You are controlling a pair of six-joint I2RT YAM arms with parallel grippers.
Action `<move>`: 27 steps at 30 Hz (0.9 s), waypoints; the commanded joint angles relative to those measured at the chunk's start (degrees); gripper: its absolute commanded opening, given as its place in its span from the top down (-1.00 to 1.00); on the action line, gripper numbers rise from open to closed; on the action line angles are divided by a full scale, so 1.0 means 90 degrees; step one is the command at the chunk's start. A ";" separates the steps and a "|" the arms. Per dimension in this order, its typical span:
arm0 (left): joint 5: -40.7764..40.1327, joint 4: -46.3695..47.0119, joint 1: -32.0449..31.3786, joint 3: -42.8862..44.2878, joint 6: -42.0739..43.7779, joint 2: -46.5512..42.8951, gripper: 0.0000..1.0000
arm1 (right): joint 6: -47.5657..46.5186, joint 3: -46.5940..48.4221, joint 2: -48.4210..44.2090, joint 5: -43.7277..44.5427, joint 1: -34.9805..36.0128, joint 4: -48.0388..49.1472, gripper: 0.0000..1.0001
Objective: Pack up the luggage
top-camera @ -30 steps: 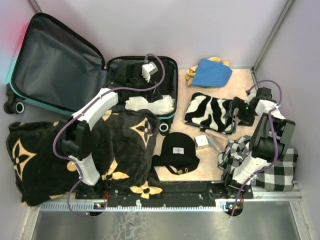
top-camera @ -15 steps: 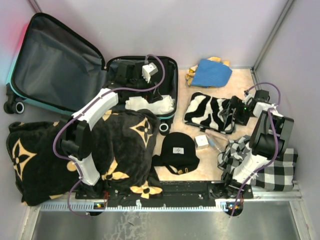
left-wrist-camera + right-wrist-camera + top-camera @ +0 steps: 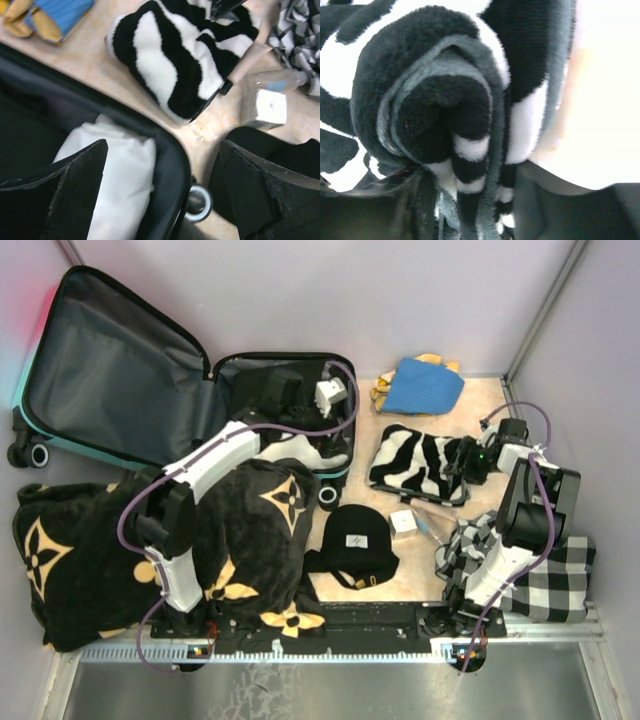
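The luggage (image 3: 110, 360) lies open, lid at the back left, and its base holds a white cloth (image 3: 290, 448). My left gripper (image 3: 305, 425) hovers over the base's right side, open and empty. In the left wrist view its fingers (image 3: 162, 150) straddle the suitcase rim (image 3: 170, 155) and the white cloth (image 3: 120, 170). A folded zebra-striped blanket (image 3: 415, 465) lies right of the suitcase. My right gripper (image 3: 462, 458) is at its right edge. In the right wrist view the zebra fabric (image 3: 435, 90) fills the gap between the fingers (image 3: 470, 200), touching both.
A big black blanket with tan flowers (image 3: 120, 550) covers the front left. A black hat (image 3: 355, 540) and a small white box (image 3: 403, 523) lie in front of the zebra blanket. A blue and yellow cloth (image 3: 425, 385) sits at the back, and a black-and-white checked cloth (image 3: 540, 570) at the front right.
My left gripper has swung right across the suitcase base. My right gripper has moved left onto the zebra blanket's edge, and its jaws have narrowed onto the fabric.
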 commanded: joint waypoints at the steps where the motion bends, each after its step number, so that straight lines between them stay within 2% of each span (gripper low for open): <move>1: -0.0118 0.0462 -0.0539 0.0349 -0.0685 0.0468 -0.97 | -0.0625 -0.0014 0.0250 0.0269 -0.0068 -0.0338 0.21; 7: -0.0285 0.1095 -0.1007 0.0794 -0.2105 0.1244 -1.00 | -0.1270 0.0268 0.0247 0.0204 -0.0550 -0.1068 0.93; 8: -0.0365 0.1158 -0.1077 0.0878 -0.2341 0.1362 -1.00 | -0.1336 0.0321 0.0260 0.0211 -0.0605 -0.1170 1.00; 14: -0.1541 0.0854 -0.1581 0.1628 -0.3026 0.2404 -1.00 | -0.1463 0.0374 0.0202 0.0267 -0.0664 -0.1313 1.00; 19: -0.2511 0.0741 -0.1691 0.2113 -0.3506 0.3129 -1.00 | -0.1228 0.0338 0.0170 0.0161 -0.0659 -0.1168 1.00; 25: -0.2690 0.0633 -0.1776 0.2479 -0.3438 0.3688 -0.98 | -0.1148 0.0374 0.0166 0.0141 -0.0662 -0.1138 1.00; 27: -0.2579 0.0601 -0.1804 0.2549 -0.3419 0.3816 -0.85 | -0.1131 0.0379 0.0149 0.0150 -0.0661 -0.1139 1.00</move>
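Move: The striped towel's middle lies about 20 cm to the left hand's right, level with it in reach and 18 cm below. From the same hand, the white box is 15 cm back and 17 cm right, and the blue cloth 16 cm ahead and 21 cm right. The right hand has its half-closed fingers round the towel's right end, the middle about 11 cm to its left; the checkered cloth lies some 20 cm back and 11 cm right of this hand. Rightwards out over the suitcase rim and then mostly down, about 15 cm each way, the left hand comes with open fingers onto the towel's left end, its fingers dipping and swinging counter-clockwise. Meanwhile the right hand shuts on the towel's right end, pinches it and drags it right and back by about 4 cm, then holds still. ##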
